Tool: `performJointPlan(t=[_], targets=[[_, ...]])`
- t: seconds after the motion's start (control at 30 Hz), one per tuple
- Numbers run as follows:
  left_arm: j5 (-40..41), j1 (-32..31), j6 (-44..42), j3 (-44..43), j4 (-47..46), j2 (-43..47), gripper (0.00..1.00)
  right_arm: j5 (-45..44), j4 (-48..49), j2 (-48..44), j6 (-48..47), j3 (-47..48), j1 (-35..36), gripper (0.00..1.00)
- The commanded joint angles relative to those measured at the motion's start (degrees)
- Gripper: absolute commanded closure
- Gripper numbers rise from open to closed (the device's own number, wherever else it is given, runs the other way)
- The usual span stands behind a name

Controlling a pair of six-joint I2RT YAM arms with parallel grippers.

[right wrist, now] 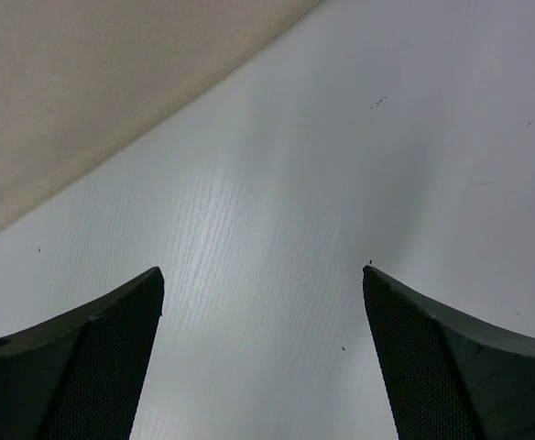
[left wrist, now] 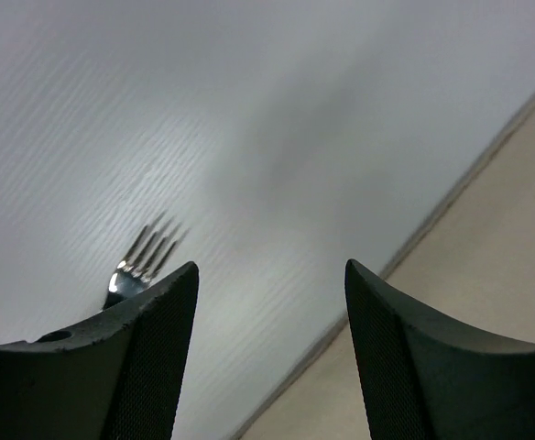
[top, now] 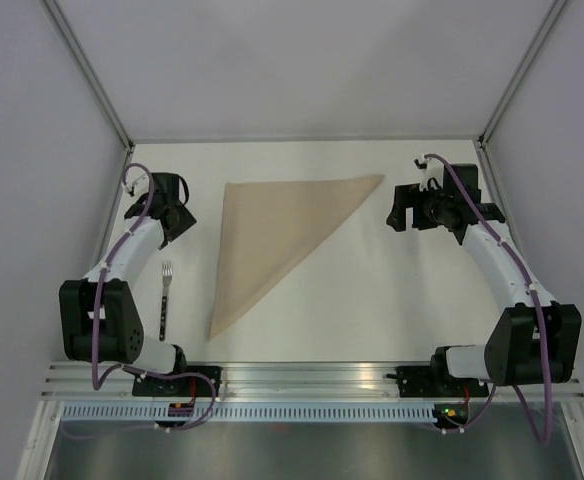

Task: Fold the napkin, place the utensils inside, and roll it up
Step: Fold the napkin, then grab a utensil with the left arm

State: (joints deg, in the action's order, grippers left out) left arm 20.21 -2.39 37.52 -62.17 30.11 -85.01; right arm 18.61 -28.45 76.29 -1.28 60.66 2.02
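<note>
The tan napkin (top: 272, 235) lies flat on the white table (top: 372, 300), folded into a triangle with its long edge running from the far right corner to the near left one. A fork (top: 164, 300) with silver tines and a black handle rests to its left, tines pointing away from the arm bases. My left gripper (top: 179, 220) hovers open between the fork and the napkin's far left corner, holding nothing. In the left wrist view the gripper (left wrist: 271, 266) shows the fork tines (left wrist: 148, 257) to its left and the napkin (left wrist: 487, 275) to its right. My right gripper (top: 399, 208) stands open and empty just right of the napkin's far right corner. Its wrist view (right wrist: 263, 269) catches the napkin (right wrist: 93, 82) at upper left.
White walls with aluminium posts (top: 92, 85) close in the table at the left, right and back. A slotted metal rail (top: 312, 380) carrying both arm bases runs along the near edge. Purple cables (top: 97, 330) trail along each arm.
</note>
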Motion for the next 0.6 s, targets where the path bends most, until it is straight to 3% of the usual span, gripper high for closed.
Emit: performJointPlan(t=[0.0, 0.23, 0.57], targets=[[4.9, 2.0, 5.2, 4.5, 8.6, 4.1, 0.31, 2.6, -1.5, 1.6, 0.7, 0.7, 0.5, 0.06], [4.8, 4.7, 4.2, 7.6, 14.6, 6.8, 0.3, 4.2, -2.3, 4.7, 1.0, 0.8, 0.8, 0.08], [-1.0, 8.2, 0.5, 12.4, 14.0, 0.9, 0.31, 3.7, -2.5, 5.3, 0.9, 0.5, 0.9, 0.09]])
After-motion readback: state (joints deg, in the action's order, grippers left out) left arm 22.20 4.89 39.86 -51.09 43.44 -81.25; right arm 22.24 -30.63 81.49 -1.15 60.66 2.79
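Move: From the left hand the fork's middle lies about 17 cm back, 4 cm left and 12 cm below. Down on the table too are the napkin's middle, level with the hand and some 23 cm right, and its near corner, roughly 26 cm back and 7 cm right. From the right hand the fork's middle is about 17 cm back, 59 cm left and 16 cm lower. Still-open left hand draws back about 11 cm, sinking 6 and easing left towards the fork; right sinks 3. ##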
